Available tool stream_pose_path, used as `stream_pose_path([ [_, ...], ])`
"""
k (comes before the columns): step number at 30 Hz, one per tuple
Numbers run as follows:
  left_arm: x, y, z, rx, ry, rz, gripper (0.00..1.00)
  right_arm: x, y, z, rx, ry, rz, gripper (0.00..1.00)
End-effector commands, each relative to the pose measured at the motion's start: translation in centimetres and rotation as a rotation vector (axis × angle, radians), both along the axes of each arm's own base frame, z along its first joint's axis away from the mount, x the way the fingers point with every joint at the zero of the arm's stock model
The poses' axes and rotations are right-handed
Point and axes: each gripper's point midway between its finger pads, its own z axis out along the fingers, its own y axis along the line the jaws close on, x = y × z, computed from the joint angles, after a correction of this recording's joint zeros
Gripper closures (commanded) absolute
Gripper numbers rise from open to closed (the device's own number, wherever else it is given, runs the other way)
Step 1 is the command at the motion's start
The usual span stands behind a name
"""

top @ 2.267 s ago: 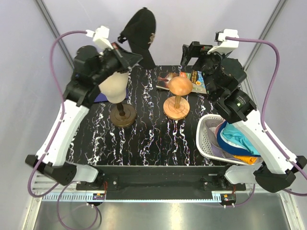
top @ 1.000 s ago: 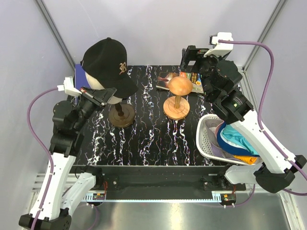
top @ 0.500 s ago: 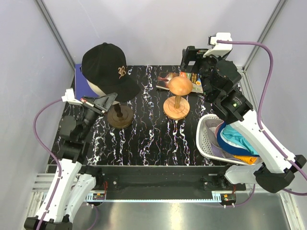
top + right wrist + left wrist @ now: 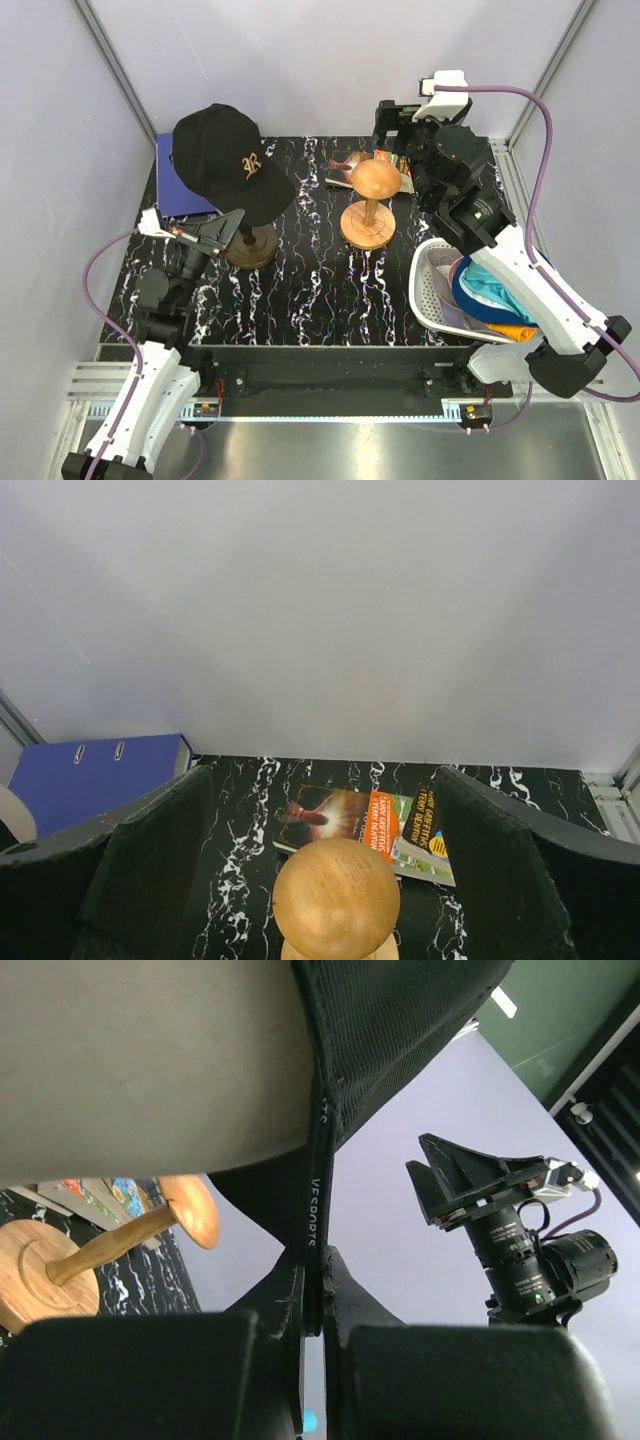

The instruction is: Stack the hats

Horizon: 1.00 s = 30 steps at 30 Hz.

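Observation:
A black baseball cap [image 4: 222,160] sits over the cream mannequin head [image 4: 150,1060] on the dark stand at the back left. My left gripper [image 4: 233,217] is shut on the cap's brim edge [image 4: 315,1210]; the fabric is pinched between its fingers [image 4: 355,1300]. My right gripper [image 4: 396,122] is open and empty, behind and above the wooden knob stand [image 4: 371,180], which shows between its fingers [image 4: 500,860]. Teal [image 4: 490,285], orange [image 4: 512,333] and lavender [image 4: 458,318] hats lie in the white basket [image 4: 428,285] at the right. The other hats are visible.
A blue binder [image 4: 180,190] lies at the back left beside the mannequin stand's base [image 4: 252,243]. Books [image 4: 370,820] lie at the back behind the wooden stand. The side walls stand close to the table.
The left arm brought the cap down from high at the back onto the mannequin head, then dropped low toward the near left, still gripping the brim. The right gripper shifted slightly down.

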Motion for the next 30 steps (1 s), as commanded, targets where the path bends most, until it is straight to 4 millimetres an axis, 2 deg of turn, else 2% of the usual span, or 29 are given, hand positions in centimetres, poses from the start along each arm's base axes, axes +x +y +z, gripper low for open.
stream_pose_path([
  [1,0.2,1.8,0.6,-0.106,-0.052,0.074,1.0,0.2,-0.3,0.4,0.004,-0.018,-0.031,0.0],
  [2,0.3,1.8,-0.1,-0.121,-0.04,0.07,1.0,0.2,-0.3,0.3,0.001,-0.015,-0.035,0.0],
  [4,0.2,2.1,-0.4,-0.146,-0.05,0.077,1.0,0.2,-0.2,0.2,-0.001,-0.013,-0.033,0.0],
  [5,0.4,2.2,-1.7,-0.167,-0.021,0.076,1.0,0.2,-0.2,0.2,-0.001,-0.013,-0.033,0.0],
  [6,0.2,2.5,-1.5,-0.192,-0.047,0.082,1.0,0.3,-0.2,0.0,-0.002,-0.011,-0.033,0.0],
  [11,0.6,2.3,-3.1,-0.179,-0.01,0.084,1.0,0.4,-0.2,-0.2,-0.007,-0.005,-0.036,0.0],
  [14,0.8,3.1,-4.1,-0.227,-0.01,0.105,1.0,0.5,0.0,-0.4,-0.011,0.0,-0.034,0.0],
  [17,1.6,3.1,-5.1,-0.159,0.028,0.116,1.0,0.5,-0.1,-0.5,-0.01,0.002,-0.037,0.01],
  [20,2.6,3.6,-4.6,-0.109,0.013,0.126,1.0,0.6,0.1,-0.9,-0.016,0.009,-0.036,0.0],
  [21,3.2,4.4,-4.7,-0.099,0.016,0.152,1.0,0.7,0.1,-1.0,-0.017,0.013,-0.037,0.0],
  [24,4.7,4.9,-5.0,-0.024,0.028,0.152,1.0,0.6,0.2,-1.2,-0.004,0.015,-0.03,0.0],
  [25,5.4,4.9,-5.0,0.004,0.033,0.154,1.0,0.6,0.2,-1.1,0.001,0.014,-0.024,0.0],
  [30,6.0,4.4,-5.3,0.075,0.033,0.125,1.0,0.6,0.1,-1.3,0.005,0.019,-0.03,0.0],
])
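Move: About 9 cm ahead of the left hand, 2 cm to its left and level with it, is the middle of the pale mannequin head, already under the black cap. Its dark stand base is roughly 34 cm lower, 10 cm ahead. The wooden stand's round top sits some 28 cm right, 15 cm ahead and 14 cm down; the blue folder about 30 cm ahead, 12 cm left on the table. From the right hand the head is some 30 cm left, level fore and aft, 14 cm lower. Keeping its pinch on the cap's near rim, the left hand first sinks about 3 cm while its left side rolls down some 10 degrees. Then, staying at that height, it speeds up forward by 5 cm and to the left towards the blue folder, rolling back and turning slightly counter-clockwise, shoving the capped head and its stand along. ##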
